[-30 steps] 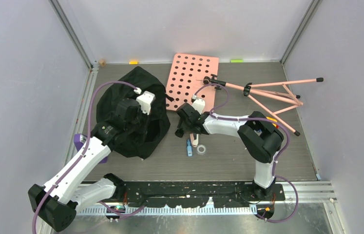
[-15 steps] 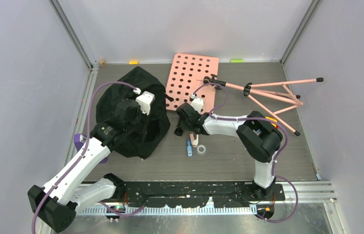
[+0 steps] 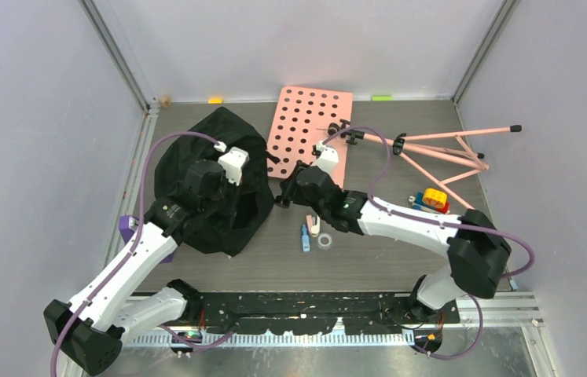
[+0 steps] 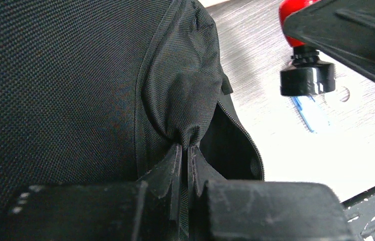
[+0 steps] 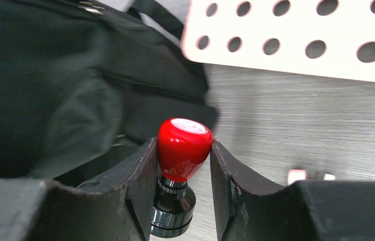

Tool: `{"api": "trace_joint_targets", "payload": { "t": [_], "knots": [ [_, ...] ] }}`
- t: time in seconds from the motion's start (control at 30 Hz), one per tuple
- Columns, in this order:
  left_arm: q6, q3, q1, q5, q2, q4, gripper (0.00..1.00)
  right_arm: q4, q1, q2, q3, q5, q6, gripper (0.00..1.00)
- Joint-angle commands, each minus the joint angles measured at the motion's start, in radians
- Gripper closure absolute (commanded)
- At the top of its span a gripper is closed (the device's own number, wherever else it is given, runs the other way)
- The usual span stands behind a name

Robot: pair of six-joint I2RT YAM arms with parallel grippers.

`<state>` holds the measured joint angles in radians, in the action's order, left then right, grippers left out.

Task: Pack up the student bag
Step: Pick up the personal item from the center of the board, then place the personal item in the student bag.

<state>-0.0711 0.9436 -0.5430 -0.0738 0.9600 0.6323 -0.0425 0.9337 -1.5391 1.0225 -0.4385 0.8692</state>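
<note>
The student bag [image 3: 196, 157], a big black soft backpack, lies at the left of the table. My left gripper [image 4: 185, 149] is shut on a pinched fold of the student bag [image 4: 75, 75] beside its unzipped mouth. My right gripper [image 5: 183, 144] is shut on the red head of a knob [image 5: 182, 150] whose black metal base hangs below the fingers. In the top view this right gripper [image 3: 286, 192] hovers just right of the bag's edge. The knob's black base [image 4: 306, 80] also shows from the left wrist, off the table.
A pink perforated board [image 3: 310, 126] lies behind the right gripper, with a pink folding stand [image 3: 431, 149] to its right. A blue item [image 3: 304, 237], a small pink piece [image 3: 314, 225] and a clear ring [image 3: 324, 240] lie mid-table. There is a yellow-red toy [image 3: 432, 198] further right and a purple object [image 3: 126, 228] at the left.
The right arm has stretched out, its elbow swinging right and uncovering the yellow-red toy. Its gripper carried the knob slightly left and back, toward the bag. The left arm stayed put.
</note>
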Motion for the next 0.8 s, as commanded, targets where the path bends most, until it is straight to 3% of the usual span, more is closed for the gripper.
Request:
{"api": "trace_joint_targets", "payload": {
  "t": [0.0, 0.5, 0.77],
  "knots": [
    [-0.002, 0.001, 0.002, 0.013, -0.032, -0.030, 1.00, 0.122, 0.076, 0.103, -0.008, -0.110, -0.027, 0.85],
    [-0.004, -0.003, 0.002, 0.034, -0.034, -0.034, 1.00, 0.413, 0.249, -0.071, 0.066, -0.203, -0.105, 0.86],
    [-0.002, -0.004, 0.002, 0.025, -0.037, -0.033, 1.00, 0.401, 0.270, -0.141, 0.109, -0.190, -0.103, 0.81]
  ]
}}
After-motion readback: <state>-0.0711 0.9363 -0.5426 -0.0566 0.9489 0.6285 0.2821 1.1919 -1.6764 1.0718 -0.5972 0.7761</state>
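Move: The right hand holds the personal item, a black bottle with a red cap, about 14 cm above the table. The bag's mouth lies roughly 11 cm to its left, 5 cm back and 2 cm lower. On the table, the small stapler lies 4 cm right and 2 cm back, the blue tube 2 cm right and 6 cm back. For the left hand, pinching the bag's edge, the mouth is some 4 cm right, 3 cm back and 4 cm below. Leftwards about 10 cm and back 5 cm, the right hand swings the personal item to the bag's mouth, arching up some 7 cm and then sinking about 4 cm beside the left fingers. The fingers keep their grip while tilting up roughly 10 degrees and turning slightly counter-clockwise. The left hand stays put, still pinching the bag's edge. ##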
